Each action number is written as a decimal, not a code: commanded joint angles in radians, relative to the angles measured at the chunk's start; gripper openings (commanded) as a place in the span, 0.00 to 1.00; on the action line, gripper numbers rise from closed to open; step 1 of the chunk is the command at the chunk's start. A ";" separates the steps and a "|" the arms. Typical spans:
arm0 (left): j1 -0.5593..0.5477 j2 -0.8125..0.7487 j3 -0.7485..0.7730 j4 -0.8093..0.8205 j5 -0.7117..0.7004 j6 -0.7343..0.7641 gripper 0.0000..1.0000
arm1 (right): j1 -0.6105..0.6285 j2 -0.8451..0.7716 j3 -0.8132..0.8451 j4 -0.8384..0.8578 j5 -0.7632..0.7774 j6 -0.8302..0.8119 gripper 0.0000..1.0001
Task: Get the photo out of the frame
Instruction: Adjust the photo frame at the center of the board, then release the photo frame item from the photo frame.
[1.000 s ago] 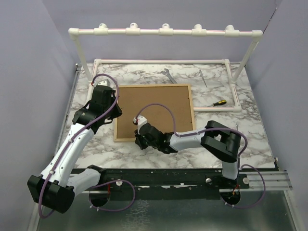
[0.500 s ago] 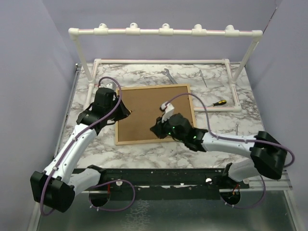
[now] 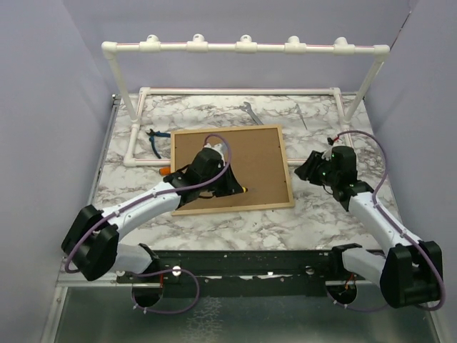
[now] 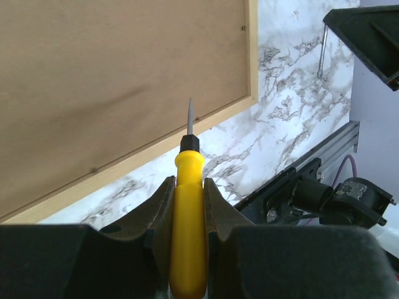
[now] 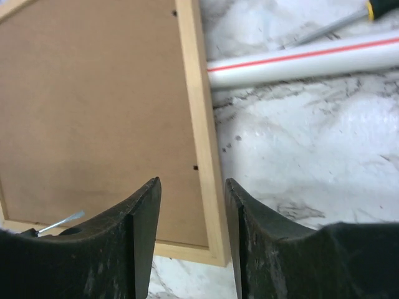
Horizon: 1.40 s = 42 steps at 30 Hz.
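Note:
The frame (image 3: 250,161) lies face down on the marble table, its brown fibreboard back up, so the photo is hidden. My left gripper (image 3: 239,189) reaches over the frame's near part and is shut on a yellow screwdriver (image 4: 188,205). The screwdriver's tip points at the frame (image 4: 124,75) near its wooden edge. My right gripper (image 3: 311,170) hovers just beyond the frame's right side. In the right wrist view the right gripper (image 5: 191,184) stands open above the edging of the frame (image 5: 93,112), with nothing between its fingers.
A white PVC pipe rack (image 3: 243,47) stands at the back, and its base pipe (image 5: 299,59) runs close to the frame's right edge. A second screwdriver (image 5: 374,9) lies past that pipe. Blue-handled pliers (image 3: 153,137) lie left of the frame and a wrench (image 3: 251,111) behind it. A hex key (image 4: 321,53) lies right.
The left arm swung right, over the frame, with the screwdriver. The right arm drew back from the frame's near edge to its right side, and its jaws opened.

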<state>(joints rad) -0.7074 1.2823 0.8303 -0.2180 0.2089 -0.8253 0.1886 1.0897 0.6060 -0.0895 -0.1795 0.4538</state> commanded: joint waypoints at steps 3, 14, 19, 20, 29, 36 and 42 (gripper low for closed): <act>-0.072 0.120 0.073 0.209 -0.047 -0.066 0.00 | -0.094 0.048 -0.049 -0.048 -0.187 0.015 0.49; -0.077 0.296 0.161 0.299 0.006 -0.061 0.00 | -0.141 0.280 -0.066 0.229 -0.384 0.062 0.40; -0.073 0.365 0.207 0.301 0.012 -0.061 0.00 | -0.142 0.351 -0.074 0.305 -0.415 0.076 0.36; -0.072 0.379 0.217 0.303 0.017 -0.062 0.00 | -0.142 0.360 -0.077 0.313 -0.419 0.081 0.35; -0.061 0.472 0.259 0.313 0.058 -0.101 0.00 | -0.141 0.378 -0.095 0.352 -0.419 0.091 0.24; -0.050 0.482 0.258 0.312 0.090 -0.110 0.00 | -0.142 0.408 -0.091 0.336 -0.459 0.083 0.23; -0.049 0.499 0.263 0.312 0.116 -0.116 0.00 | -0.142 0.421 -0.079 0.323 -0.455 0.078 0.23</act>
<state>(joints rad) -0.7586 1.7554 1.0660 0.0731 0.2790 -0.9318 0.0444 1.4845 0.5201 0.2310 -0.5880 0.5339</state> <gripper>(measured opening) 0.214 0.230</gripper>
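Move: The frame's right rail, at the spot by its little nail, lies about 2 cm to the right hand's left and 8 cm below, level with it fore-and-aft. From that hand the frame's middle is some 22 cm left and 5 cm ahead, the white pipe about 8 cm ahead and 10 cm right. The nail spot lies about 10 cm ahead of the left hand, 18 cm to its right and 11 cm below; the near rail is roughly straight beneath that hand. The frame's right rail is pinched by the right hand, which sinks about 8 cm, backing slightly before edging left, tips its fingers down and closes them across the wood. Meanwhile the left hand, still gripping the yellow screwdriver, carries it some 10 cm right and 5 cm forward over the backboard, then lower, its blade nearing the nail. ##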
